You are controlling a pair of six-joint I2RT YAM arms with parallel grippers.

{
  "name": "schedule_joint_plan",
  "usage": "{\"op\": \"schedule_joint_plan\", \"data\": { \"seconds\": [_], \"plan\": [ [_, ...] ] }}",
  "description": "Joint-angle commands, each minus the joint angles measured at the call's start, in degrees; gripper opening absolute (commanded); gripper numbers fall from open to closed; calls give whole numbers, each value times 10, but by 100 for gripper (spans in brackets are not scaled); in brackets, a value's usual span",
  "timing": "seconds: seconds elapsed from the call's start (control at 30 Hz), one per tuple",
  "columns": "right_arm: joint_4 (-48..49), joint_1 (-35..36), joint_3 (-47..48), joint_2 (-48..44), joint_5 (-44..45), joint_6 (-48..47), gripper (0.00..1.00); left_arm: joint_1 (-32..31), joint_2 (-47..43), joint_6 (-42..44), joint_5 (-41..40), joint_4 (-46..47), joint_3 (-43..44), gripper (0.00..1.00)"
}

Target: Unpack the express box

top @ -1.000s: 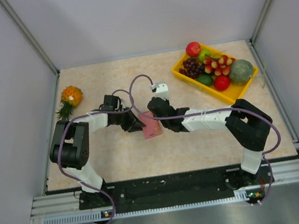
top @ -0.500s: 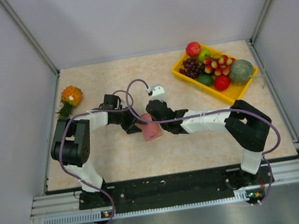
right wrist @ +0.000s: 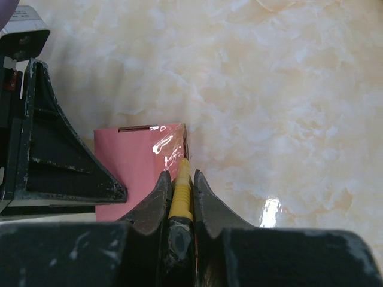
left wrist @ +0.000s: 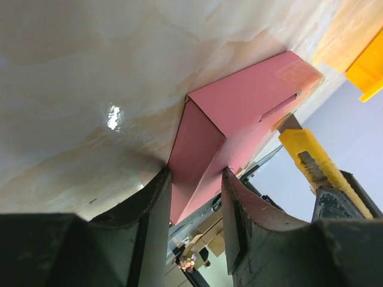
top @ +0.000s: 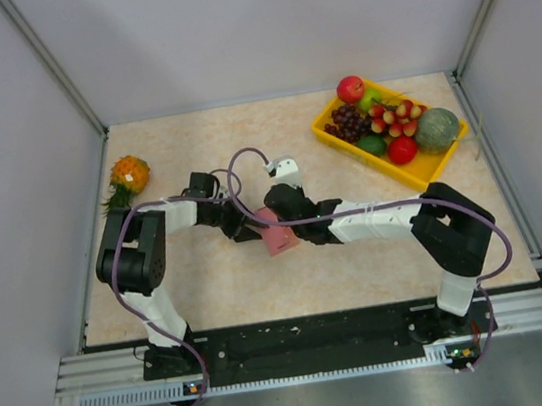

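The express box (top: pixel 278 235) is a small pink carton lying mid-table, between both grippers. My left gripper (top: pixel 249 229) reaches it from the left. In the left wrist view the box's near end (left wrist: pixel 203 143) sits between the jaws of that gripper (left wrist: pixel 195 173), and both fingers touch its sides. My right gripper (top: pixel 292 224) is shut on a yellow utility knife (right wrist: pixel 181 179). The knife tip rests at the taped right edge of the box (right wrist: pixel 139 156). The same knife (left wrist: pixel 311 155) shows beyond the box in the left wrist view.
A yellow tray (top: pixel 410 172) filled with fruit stands at the back right. A pineapple (top: pixel 126 177) lies at the left edge of the table. Grey walls close in both sides and the back.
The left gripper's jaws opened and then narrowed onto the box again. Both grippers and the box shifted slightly. The knife stays in the right gripper.
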Motion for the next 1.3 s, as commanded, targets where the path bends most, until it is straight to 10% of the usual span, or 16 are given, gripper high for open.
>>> {"op": "schedule_joint_plan", "data": {
  "seconds": [0.0, 1.27],
  "plan": [
    [-41, 32, -2, -49, -35, 19, 0, -4, 25, -18, -72, 12, -12, 28],
    [-197, 37, -39, -121, -111, 79, 0, 0, 18, -60, -63, 58, -37, 24]
  ]
}}
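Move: My right hand grips the utility knife. The express box's middle lies about 3 cm ahead of that hand, some 6 cm to its left and 7 cm below, with the blade tip near the far end of the box's taped right edge. The yellow crate is about 24 cm ahead and 27 cm to the right, some 7 cm lower. My left hand is already on the box, whose middle is about 3 cm to its right, level with it. With the knife still clamped in my right hand, I draw the blade back along the taped right edge, from near the far end towards the end closest to me. It travels about 5 cm back and some 3 cm right, easing up about 1 cm, almost pausing midway, then sinking again as the fingers tip 10 degrees further down. My left fingers keep pinching the box's left side to brace it. ##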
